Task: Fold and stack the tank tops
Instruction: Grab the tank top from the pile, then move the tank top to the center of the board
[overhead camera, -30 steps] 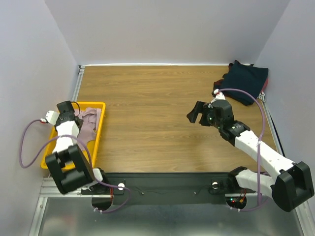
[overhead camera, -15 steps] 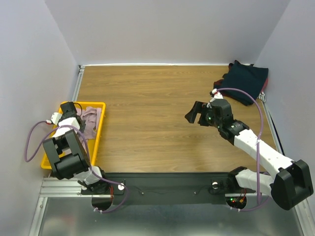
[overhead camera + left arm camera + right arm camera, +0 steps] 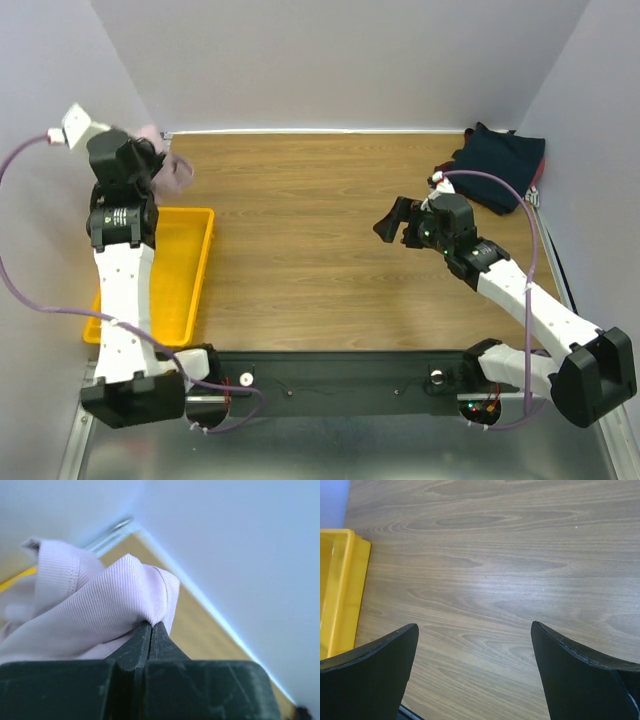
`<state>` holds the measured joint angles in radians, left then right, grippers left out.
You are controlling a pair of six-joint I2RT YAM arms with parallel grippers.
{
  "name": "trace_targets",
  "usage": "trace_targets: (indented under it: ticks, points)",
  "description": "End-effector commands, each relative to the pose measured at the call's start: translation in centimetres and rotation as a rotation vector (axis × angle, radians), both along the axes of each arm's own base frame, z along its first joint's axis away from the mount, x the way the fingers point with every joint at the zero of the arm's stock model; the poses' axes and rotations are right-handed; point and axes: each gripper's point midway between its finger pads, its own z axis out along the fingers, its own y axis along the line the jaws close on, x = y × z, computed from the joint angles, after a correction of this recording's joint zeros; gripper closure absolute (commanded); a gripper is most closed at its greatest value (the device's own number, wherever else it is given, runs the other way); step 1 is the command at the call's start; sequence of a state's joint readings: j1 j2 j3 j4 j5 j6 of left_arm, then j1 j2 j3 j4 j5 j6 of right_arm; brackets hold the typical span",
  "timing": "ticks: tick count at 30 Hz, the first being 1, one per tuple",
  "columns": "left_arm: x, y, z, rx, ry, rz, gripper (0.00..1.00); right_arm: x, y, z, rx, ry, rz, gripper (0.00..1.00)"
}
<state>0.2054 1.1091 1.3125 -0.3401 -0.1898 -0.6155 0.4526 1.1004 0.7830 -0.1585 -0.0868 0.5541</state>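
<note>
The dusty pink tank top (image 3: 172, 172) hangs bunched in the air over the table's back left corner, above the yellow tray (image 3: 190, 275). My left gripper (image 3: 152, 165) is raised high and shut on it. In the left wrist view the jaws meet on a ribbed fold of the pink tank top (image 3: 100, 605) at my left gripper's (image 3: 151, 626) tips. A pile of dark navy tank tops (image 3: 500, 160) with a maroon edge lies at the back right corner. My right gripper (image 3: 395, 226) hovers open over bare wood right of centre, nothing between its fingers (image 3: 475, 626).
The yellow tray (image 3: 337, 580) stands at the left edge of the table, with no cloth showing in it. Pale walls close the table at the left, back and right. A purple cable loops off each arm.
My left gripper shut on the pink tank top in the tray and swung it up and back toward the back left corner. The right arm barely moved.
</note>
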Motion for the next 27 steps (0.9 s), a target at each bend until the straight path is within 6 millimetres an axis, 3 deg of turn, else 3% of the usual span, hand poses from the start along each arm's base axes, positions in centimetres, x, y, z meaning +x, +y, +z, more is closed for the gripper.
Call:
trace_targets:
  ticks: [1,2,3,4,5,6,7,9,10,11,12,13,14,16,17,21,25,27]
  points:
    - [-0.6,-7.6,12.1,0.129,-0.229,-0.21,1.0,1.2,0.1,3.5,0.027,-0.085,-0.02,0.0]
    - [0.1,-11.5,12.6,0.126,-0.23,-0.314,1.0,1.3,0.0,3.8,0.026,-0.094,-0.028,0.0]
    - [-0.8,-13.0,14.2,0.127,-0.264,-0.351,1.0,1.4,-0.3,4.0,0.024,-0.102,-0.043,0.0]
    - [-0.1,-14.7,14.4,0.131,-0.254,-0.383,1.0,1.6,-0.5,4.4,0.023,-0.112,-0.056,0.0]
    - [-0.6,-16.0,16.0,0.137,-0.282,-0.4,1.0,1.8,-0.7,4.7,0.021,-0.121,-0.073,0.0]
    - [-0.7,-19.2,15.8,0.133,-0.274,-0.474,1.0,1.8,-0.7,5.0,0.026,-0.128,-0.074,0.0]
    - [-1.0,-20.5,16.1,0.129,-0.281,-0.492,1.0,2.1,-1.4,5.4,0.019,-0.142,-0.118,0.0]
    - [-1.3,-24.2,15.0,0.119,-0.259,-0.573,1.0,2.2,-2.0,5.8,0.022,-0.155,-0.152,0.0]
    - [-1.3,-25.0,14.3,0.114,-0.247,-0.595,1.0,2.1,-2.3,6.3,0.027,-0.169,-0.168,0.0]
    - [-0.8,-26.1,11.8,0.115,-0.203,-0.618,1.0,2.2,-2.9,6.2,0.019,-0.173,-0.197,0.0]
    - [-0.6,-26.7,10.3,0.108,-0.181,-0.636,0.95,2.1,-3.1,6.4,0.021,-0.181,-0.21,0.0]
    - [-0.7,-26.9,9.1,0.088,-0.174,-0.644,0.83,2.0,-3.3,6.5,0.02,-0.186,-0.219,0.0]
    - [-0.1,-27.2,5.0,0.094,-0.113,-0.636,0.62,1.8,-3.7,6.6,0.019,-0.195,-0.233,0.0]
    - [0.0,-26.7,2.1,0.074,-0.079,-0.624,0.46,1.7,-4.1,6.5,0.011,-0.201,-0.241,0.0]
    - [0.5,-26.3,-0.6,0.069,-0.039,-0.629,0.43,1.6,-4.2,6.4,0.008,-0.203,-0.246,0.0]
    - [0.7,-25.5,-4.2,0.038,0.005,-0.654,0.41,1.6,-3.9,4.7,-0.012,-0.165,-0.225,0.0]
    - [0.0,-26.4,-7.9,0.035,0.077,-0.716,0.44,1.5,-3.2,1.8,-0.028,-0.091,-0.2,0.0]
    - [-0.5,-26.6,-11.3,0.029,0.142,-0.734,0.46,1.4,-2.9,0.2,-0.033,-0.053,-0.187,0.0]
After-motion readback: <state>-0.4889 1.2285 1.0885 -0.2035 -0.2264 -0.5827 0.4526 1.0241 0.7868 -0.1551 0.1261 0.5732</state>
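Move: The left hand holds the pink tank top high above the table. The tank top's landing place, mid-table, is about 40 cm to this hand's right, some 3 cm nearer the base and 37 cm below. The yellow bin is 10 cm back, 3 cm left and 34 cm below; the dark pile lies some 37 cm right of the landing place and 19 cm farther out. From the right hand that place is about 10 cm left, 3 cm ahead and 17 cm below. Swinging fast to the right by some 28 cm, the left hand carries the pinched tank top away from the bin towards mid-table, rising about 17 cm and then dropping nearly 30. The wrist turns clockwise by almost 40 degrees, and the fingers open about halfway as the descent begins, letting go while still high. The open right hand rises about 5 cm while easing right, then sinks halfway back. ##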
